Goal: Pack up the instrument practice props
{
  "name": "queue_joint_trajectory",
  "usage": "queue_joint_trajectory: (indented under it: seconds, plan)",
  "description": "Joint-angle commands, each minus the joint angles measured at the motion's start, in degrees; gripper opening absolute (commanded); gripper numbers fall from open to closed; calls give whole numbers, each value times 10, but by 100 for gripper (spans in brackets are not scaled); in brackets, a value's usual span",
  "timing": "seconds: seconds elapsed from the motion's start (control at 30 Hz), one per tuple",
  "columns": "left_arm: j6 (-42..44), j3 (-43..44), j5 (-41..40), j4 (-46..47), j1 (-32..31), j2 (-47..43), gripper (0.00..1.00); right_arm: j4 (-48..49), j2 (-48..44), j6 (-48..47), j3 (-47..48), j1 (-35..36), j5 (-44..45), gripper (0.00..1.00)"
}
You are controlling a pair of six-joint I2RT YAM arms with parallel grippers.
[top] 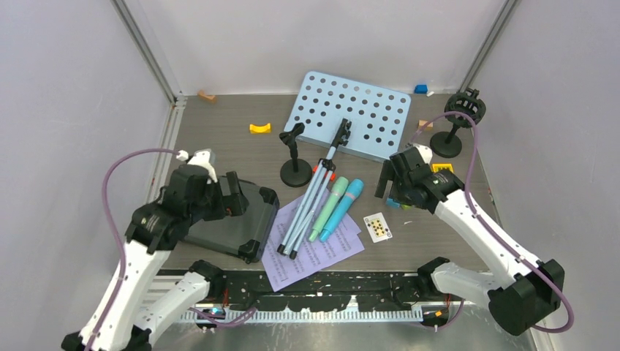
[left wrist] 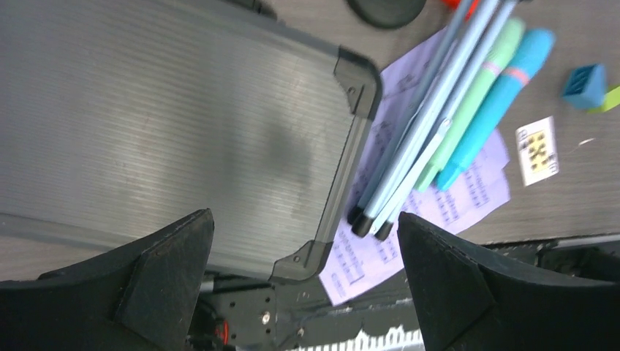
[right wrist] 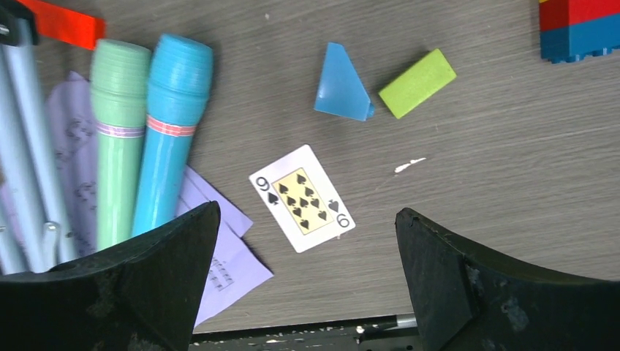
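The pale blue perforated music rack [top: 354, 113] lies flat at the back, its folded tripod legs [top: 311, 208] stretching toward me over the lilac sheet-music pages [top: 314, 252]. A green microphone [top: 329, 207] and a blue microphone [top: 342, 208] lie side by side on the pages. One black round-based mic pole [top: 295, 167] stands mid-table, another [top: 450, 130] at the back right. My left gripper [top: 235, 196] [left wrist: 303, 219] hovers open over a closed dark case [left wrist: 168, 124]. My right gripper [top: 393, 179] [right wrist: 307, 212] hangs open above the table, just right of the microphones [right wrist: 172, 139].
A nine-of-spades playing card [right wrist: 301, 197] lies right of the pages. Small toy blocks are scattered about: blue [right wrist: 340, 93], lime green [right wrist: 417, 82], red-and-blue [right wrist: 577, 25], orange [top: 259, 128], yellow [top: 441, 167]. The case [top: 234, 219] fills the near left. Walls enclose the table.
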Motion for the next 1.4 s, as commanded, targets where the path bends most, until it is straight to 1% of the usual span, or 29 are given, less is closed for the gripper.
queue_joint_trajectory:
  seconds: [0.0, 0.03, 0.07, 0.1, 0.17, 0.23, 0.27, 0.3, 0.37, 0.4, 0.47, 0.5, 0.63, 0.67, 0.73, 0.9, 1.0, 1.1, 1.2, 1.27, 1.33, 1.37]
  plan:
    - [7, 54, 27, -97, -1, 122, 100, -28, 26, -20, 10, 3, 25, 96]
    - [16, 79, 24, -123, -1, 148, 100, -28, 32, -21, 10, 2, 18, 96]
    - [19, 101, 9, -151, -1, 164, 100, -29, 34, -20, 10, 2, 13, 96]
    - [18, 114, -18, -158, -1, 171, 100, -29, 35, -19, 11, 3, 2, 96]
    - [13, 120, -58, -143, -1, 155, 100, -27, 33, -15, 11, 3, -8, 96]
    - [11, 114, -60, -101, -1, 119, 100, -27, 29, -13, 12, 3, -12, 96]
    - [-4, 105, -58, -81, -1, 97, 100, -28, 25, -13, 12, 3, -12, 96]
    - [-11, 94, -47, -59, -1, 80, 100, -29, 23, -14, 12, 3, -12, 96]
    - [10, 80, 18, -26, -1, 64, 100, -31, 18, -14, 12, 3, -11, 96]
    - [12, 81, 49, -24, -1, 60, 99, -32, 15, -15, 12, 3, -10, 96]
    - [21, 90, 106, -29, -1, 84, 98, -32, 13, -19, 11, 3, -10, 95]
    - [29, 95, 117, -27, -1, 89, 98, -33, 13, -22, 11, 3, -9, 95]
    - [39, 123, 75, -31, -1, 91, 98, -43, 2, -30, 28, 2, -2, 94]
    - [41, 129, 52, -30, -1, 86, 98, -45, -2, -34, 33, 3, -2, 93]
    - [47, 141, 38, -28, -1, 79, 98, -49, -19, -51, 52, 3, -9, 93]
    - [51, 197, -2, -61, -1, 82, 98, -73, -50, -111, 135, 2, -4, 95]
    - [55, 227, -4, -64, -1, 75, 98, -93, -62, -133, 180, 3, 18, 95]
    - [56, 243, -2, -51, -1, 57, 98, -90, -97, -164, 210, 3, 24, 98]
    - [56, 244, -2, -33, -1, 37, 98, -72, -134, -180, 219, 3, 28, 99]
    - [55, 233, 1, -21, -1, 22, 98, -47, -169, -183, 207, 3, 31, 99]
    - [52, 221, 2, -10, -1, 9, 98, -16, -224, -183, 185, 3, 34, 99]
    - [49, 215, 0, -8, -1, 4, 98, -7, -232, -183, 168, 3, 36, 99]
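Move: Neither hand holds anything. The blue microphone lies about 12 cm to the right hand's left, nearly level with it and some 10 cm below. The playing card is roughly 3 cm back and 12 cm beneath that hand, the green microphone about 5 cm beyond the blue one on its left, and the blue triangle some 8 cm ahead and 4 cm to the hand's right. From the left hand, the blue microphone is about 29 cm to the right, 3 cm ahead and 22 cm below. The right hand, free and wide open, dips some 2 cm, hovers, then rises away from the blue microphone, ending about 18 cm above its start with a slight drift back and right, while its fingers tilt up by nearly 30 degrees. The left hand, also open and empty above the case, bobs briefly down and up and sways a little right and back, then climbs to about 12 cm above its start, its fingers first tipping down and finally lifting some 15 degrees. ##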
